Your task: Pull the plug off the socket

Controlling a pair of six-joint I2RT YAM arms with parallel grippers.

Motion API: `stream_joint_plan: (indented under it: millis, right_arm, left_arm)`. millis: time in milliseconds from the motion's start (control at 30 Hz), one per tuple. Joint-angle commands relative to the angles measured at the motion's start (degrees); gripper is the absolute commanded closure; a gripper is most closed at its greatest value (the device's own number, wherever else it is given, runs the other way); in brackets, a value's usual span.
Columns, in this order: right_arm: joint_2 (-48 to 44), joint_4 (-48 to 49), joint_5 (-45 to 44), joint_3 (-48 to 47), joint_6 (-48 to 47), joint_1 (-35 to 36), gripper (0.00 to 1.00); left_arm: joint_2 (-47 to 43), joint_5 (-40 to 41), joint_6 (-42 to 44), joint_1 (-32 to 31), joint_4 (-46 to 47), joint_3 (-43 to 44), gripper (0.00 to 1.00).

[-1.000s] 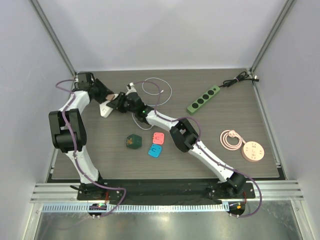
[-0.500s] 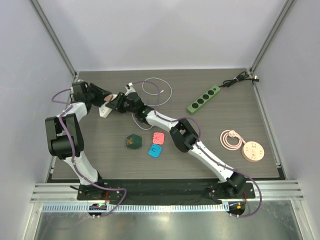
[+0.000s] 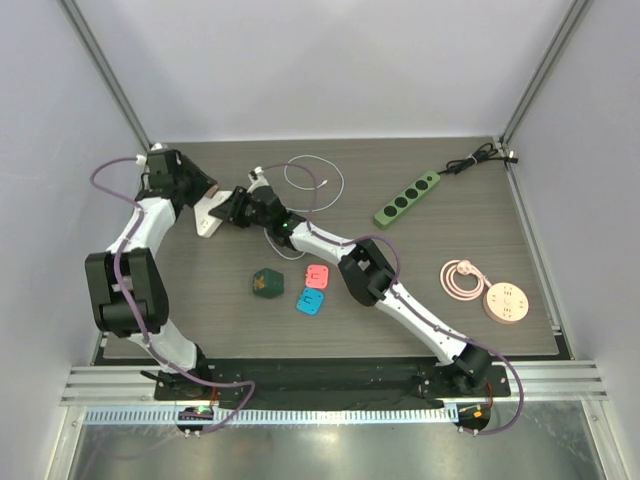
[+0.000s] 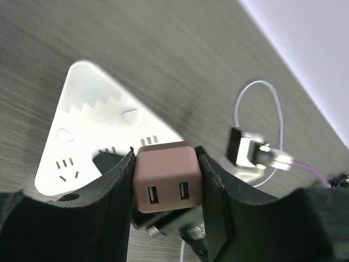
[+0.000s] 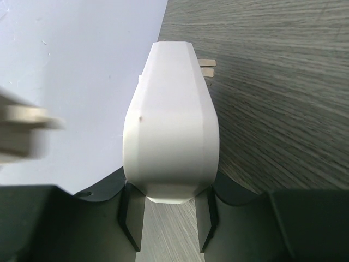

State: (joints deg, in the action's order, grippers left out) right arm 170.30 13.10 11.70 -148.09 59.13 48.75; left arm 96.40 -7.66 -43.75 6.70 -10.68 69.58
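A pinkish-brown plug (image 4: 166, 174) with two USB ports sits clamped between the black fingers of my left gripper (image 4: 165, 158). Under and behind it lies the white triangular socket (image 4: 92, 136), face up with its slots showing. My right gripper (image 5: 169, 191) is shut on that socket (image 5: 170, 142), seen edge-on. Two bare metal prongs (image 5: 206, 66) show beside the socket's far edge. In the top view both grippers meet at the back left: the left gripper (image 3: 205, 193) sits over the socket (image 3: 207, 222), and the right gripper (image 3: 230, 208) is on its right side.
A thin white cable (image 3: 310, 180) loops behind the grippers. A green block (image 3: 266, 283), a pink adapter (image 3: 318, 276) and a blue one (image 3: 309, 302) lie mid-table. A green power strip (image 3: 407, 199) lies back right; a round pink socket (image 3: 505, 302) with its coiled cord (image 3: 460, 278) lies right.
My left gripper has risen with the plug, its elbow swinging outward. The right gripper and socket have barely moved.
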Motion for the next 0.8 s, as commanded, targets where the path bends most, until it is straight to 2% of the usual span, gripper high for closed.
stream_joint_plan:
  millis: [0,67,233,300,333,433,500,600,633,733,767]
  right_arm:
    - [2.4,-7.8,-1.5,-0.3,-3.0,0.3,0.99]
    - [2.4,-7.8,-1.5,-0.3,-3.1,0.2,0.99]
    - [2.2,-7.3,-2.6,-1.0,-4.2,0.0,0.99]
    - [1.4,-7.0,-3.6,-0.3,-4.2,-0.3,0.92]
    - [1.4,-6.6,-3.9,-0.4,-4.8,-0.5,0.81]
    - [1.4,-6.4,-4.0,-1.8,-5.8,-1.3,0.61]
    - [0.8,-6.2,-3.5,-2.3,-5.8,-1.7,0.56]
    - [-1.4,-7.2,-3.8,-1.3,-6.3,-2.3,0.40]
    - [-2.2,-7.4,-3.7,-1.0,-6.4,-2.5,0.31]
    - [-4.4,-9.8,-3.6,-0.6,-7.2,-3.3,0.17]
    - [-5.1,-11.3,-3.6,-0.3,-6.9,-3.7,0.16]
  left_arm:
    - [-8.4,10.8,6.5,-1.9,-2.2,3.5,1.00]
    - [-9.6,10.0,6.0,-1.4,-2.2,3.3,1.00]
    - [-9.3,0.7,-0.5,1.2,0.9,0.5,1.00]
    - [-9.9,0.5,-0.3,1.5,0.8,0.2,1.00]
    - [-10.5,1.0,-0.1,1.5,0.7,-0.6,1.00]
    - [-13.9,3.0,0.9,1.5,0.7,-2.3,1.00]
    - [-16.1,3.8,1.5,1.4,0.6,-3.2,1.00]
    - [-17.2,4.8,2.3,1.4,0.3,-3.3,1.00]
    - [-17.2,4.9,2.4,1.4,0.0,-3.1,1.00]
    - [-17.6,4.9,2.4,1.4,-0.1,-3.1,1.00]
    - [-17.6,4.9,2.5,1.4,0.0,-3.1,1.00]
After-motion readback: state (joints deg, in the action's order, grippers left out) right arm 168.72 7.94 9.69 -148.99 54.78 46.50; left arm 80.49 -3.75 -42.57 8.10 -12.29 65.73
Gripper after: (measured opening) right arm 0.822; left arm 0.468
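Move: Just over the socket, the left hand already holds the brown plug free; the socket's middle lies about 6 cm below it and 2 cm back, neither left nor right. The green plug stands some 22 cm back and 14 cm right of that hand. The right hand grips the socket's corner, its middle about 4 cm to the left and level; the brown plug hangs some 2 cm ahead, 4 cm left and 6 cm above, the green plug 20 cm back, 10 cm right. Carrying the brown plug up off the socket, the left hand shoots up about 9 cm, dips 2 to 3 cm, then climbs again while easing back some 4 cm, fingertips tipping slightly up, grip kept. The right hand holds the socket almost still at first, then opens wide, lets go and slides forward and to its right, about 4 cm in all. ##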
